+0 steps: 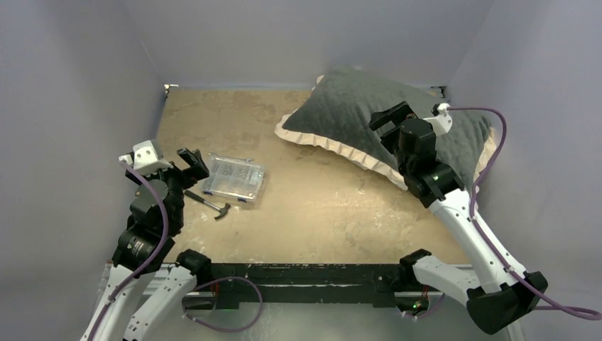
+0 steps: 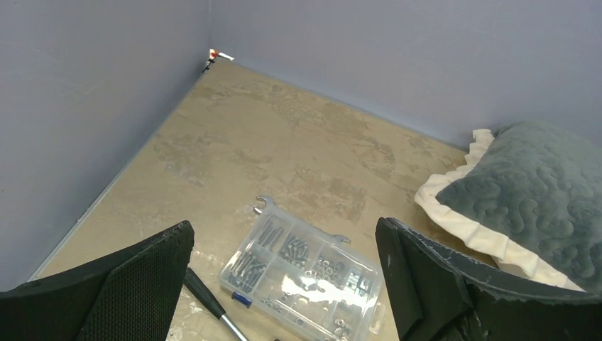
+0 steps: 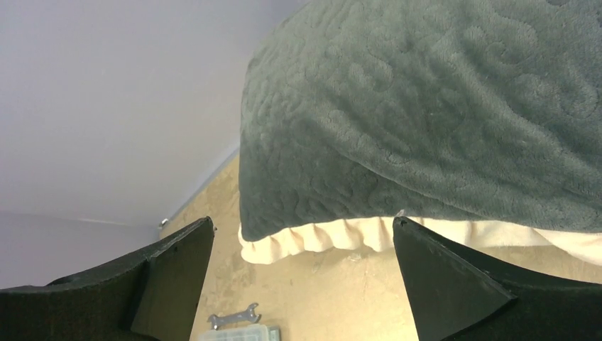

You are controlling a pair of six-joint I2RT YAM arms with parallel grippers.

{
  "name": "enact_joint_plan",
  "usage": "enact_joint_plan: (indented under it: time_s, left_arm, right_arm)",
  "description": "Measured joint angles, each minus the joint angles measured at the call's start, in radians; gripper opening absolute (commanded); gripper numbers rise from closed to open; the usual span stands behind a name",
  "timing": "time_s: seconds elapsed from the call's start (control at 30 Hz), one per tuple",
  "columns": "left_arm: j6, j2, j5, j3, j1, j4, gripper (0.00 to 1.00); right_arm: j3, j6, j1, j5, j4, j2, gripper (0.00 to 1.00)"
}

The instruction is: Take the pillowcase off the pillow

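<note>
The pillowcase (image 1: 341,106) lies plump at the back right of the table, dark grey quilted side up, with a cream frill (image 1: 334,145) along its near edge. The pillow is hidden inside it. My right gripper (image 1: 387,117) hovers open over the case's right half. In the right wrist view the quilted fabric (image 3: 426,106) and frill (image 3: 319,238) lie just beyond the right gripper (image 3: 303,224), which has nothing between its jaws. My left gripper (image 1: 193,163) stands open at the left, well apart from the case. The left wrist view shows the left gripper (image 2: 284,231) empty and the pillowcase (image 2: 539,192) at far right.
A clear plastic box of screws and nuts (image 1: 234,179) sits left of centre, with a small wrench (image 2: 264,204) at its far edge and a black-handled hammer (image 1: 209,204) at its near side. Blue-grey walls (image 1: 106,106) close in the left, back and right.
</note>
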Motion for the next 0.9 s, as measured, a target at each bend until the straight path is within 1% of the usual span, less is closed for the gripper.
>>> enact_joint_plan:
  time_s: [0.2,0.5,0.6,0.9]
  left_arm:
    - [-0.006,-0.007,0.01,-0.047,0.0,0.033,0.99]
    - [-0.054,0.018,0.047,-0.132,0.0,0.026,0.99]
    - [-0.067,0.021,0.06,-0.146,0.0,0.025,0.99]
    - [-0.069,0.018,0.094,-0.167,0.0,0.033,0.99]
  right_arm:
    - [0.037,0.002,0.0,0.024,-0.011,0.054,0.99]
    - [0.065,0.031,0.0,0.097,-0.083,0.208,0.99]
    - [0.082,0.036,-0.009,0.122,-0.096,0.272,0.99]
    - [0.115,0.037,-0.096,0.159,-0.076,0.53,0.99]
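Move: My open right hand is going for the grey pillowcase just inside its front edge, about 9 cm ahead, 4 cm to the right and 18 cm below. The cream ruffle edging it lies some 4 cm ahead, 4 cm right and 25 cm down. The pillow's left corner is about 17 cm ahead, 29 cm left and 26 cm down. From my left hand, the spot I'm after is roughly 20 cm ahead, 55 cm right and 18 cm lower. I drive my right hand down about 15 cm, first reaching forward and then sinking steeply, 8 cm forward in all with a little to the right, onto the front part of the grey pillowcase. Its wrist tips nose-down some 25 degrees and turns slightly clockwise, fingers staying wide open. My left hand, also open, sinks about 7 cm towards the clear parts box, easing a little right. ##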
